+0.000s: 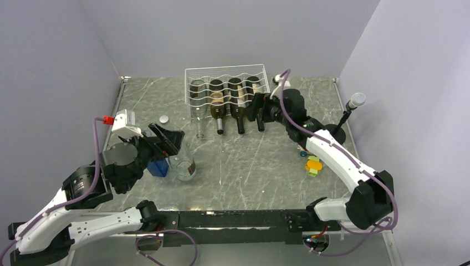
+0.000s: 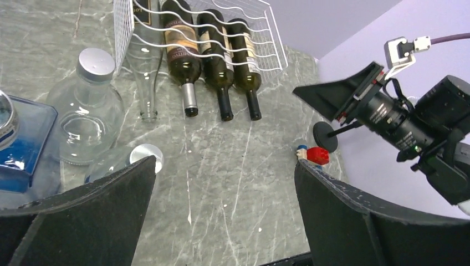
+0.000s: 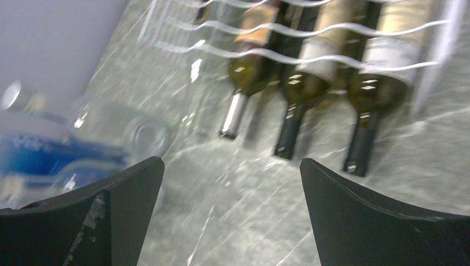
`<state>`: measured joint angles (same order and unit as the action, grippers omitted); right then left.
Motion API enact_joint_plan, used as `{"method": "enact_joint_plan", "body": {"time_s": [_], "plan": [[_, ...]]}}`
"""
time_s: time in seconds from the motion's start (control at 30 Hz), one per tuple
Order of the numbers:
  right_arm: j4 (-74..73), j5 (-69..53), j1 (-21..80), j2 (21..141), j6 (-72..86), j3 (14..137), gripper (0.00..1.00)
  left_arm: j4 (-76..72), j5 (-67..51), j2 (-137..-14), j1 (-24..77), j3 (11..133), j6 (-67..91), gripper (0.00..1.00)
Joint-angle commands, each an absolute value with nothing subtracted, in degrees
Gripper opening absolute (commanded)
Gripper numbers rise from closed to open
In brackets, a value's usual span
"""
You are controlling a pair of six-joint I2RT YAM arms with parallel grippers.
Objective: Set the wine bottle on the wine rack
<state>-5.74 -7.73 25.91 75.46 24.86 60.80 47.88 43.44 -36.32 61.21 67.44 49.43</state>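
Note:
The white wire wine rack (image 1: 221, 71) stands at the back of the table. In it lie a clear bottle (image 1: 198, 105) and three dark wine bottles, necks pointing toward me. The rightmost wine bottle (image 2: 246, 66) rests in the last cradle on the right. My right gripper (image 1: 258, 108) hovers just in front of that bottle's neck (image 3: 360, 147), open, with only tabletop between its fingers (image 3: 343, 210). My left gripper (image 1: 166, 138) is open at the near left, over other bottles, holding nothing. The right wrist view is blurred.
A blue square bottle (image 2: 25, 144) and a round clear bottle with a silver cap (image 2: 88, 116) stand under the left gripper. A second capped clear bottle (image 1: 185, 166) is beside them. Small toy pieces (image 1: 313, 165) and a stand with a grey knob (image 1: 354, 102) are on the right.

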Motion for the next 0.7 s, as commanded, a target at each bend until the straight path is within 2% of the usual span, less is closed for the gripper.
{"method": "enact_joint_plan", "body": {"time_s": [0.0,0.07,0.1,0.3,0.53,0.67], "plan": [[-6.0,-10.4,33.5,70.2,21.2,59.1,1.0,38.6,37.8,-35.4,61.4,66.8,41.3,0.99],[-2.3,-12.7,36.3,68.4,21.4,56.8,1.0,33.4,26.2,-32.8,61.4,65.4,30.2,0.99],[-0.6,-13.8,37.6,67.6,21.8,55.6,1.0,32.1,25.1,-31.6,61.4,64.9,30.4,0.99],[5.7,-12.7,46.5,70.0,20.8,55.6,1.0,28.0,26.1,-25.5,61.4,62.7,32.5,0.99],[9.3,-6.3,57.1,77.4,16.4,61.6,1.0,41.3,33.6,-30.3,61.4,72.5,35.2,0.99],[6.0,-0.9,62.4,85.2,12.1,70.0,0.99,43.1,35.1,-31.2,61.4,75.2,35.3,0.99]]}}
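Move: From my open right hand, the front clear bottle stands roughly 12 cm back and 29 cm left, its middle about 12 cm lower. The blue bottle is some 11 cm left of that bottle, the rear clear bottle about 11 cm beyond it and 6 cm left of it. The rightmost wine bottle lies in the rack about 17 cm ahead of my right hand. From my left hand, the front clear bottle is about 5 cm ahead, 1 cm left and 24 cm below. I swing my right hand, fingers still wide open, away from the racked wine bottles, about 18 cm left and 15 cm back at nearly constant height, towards the front clear bottle, turning it some 35 degrees counter-clockwise. Meanwhile my open left hand clears up and a little back above the clear bottles, its fingers tipping upward and turning clockwise. ##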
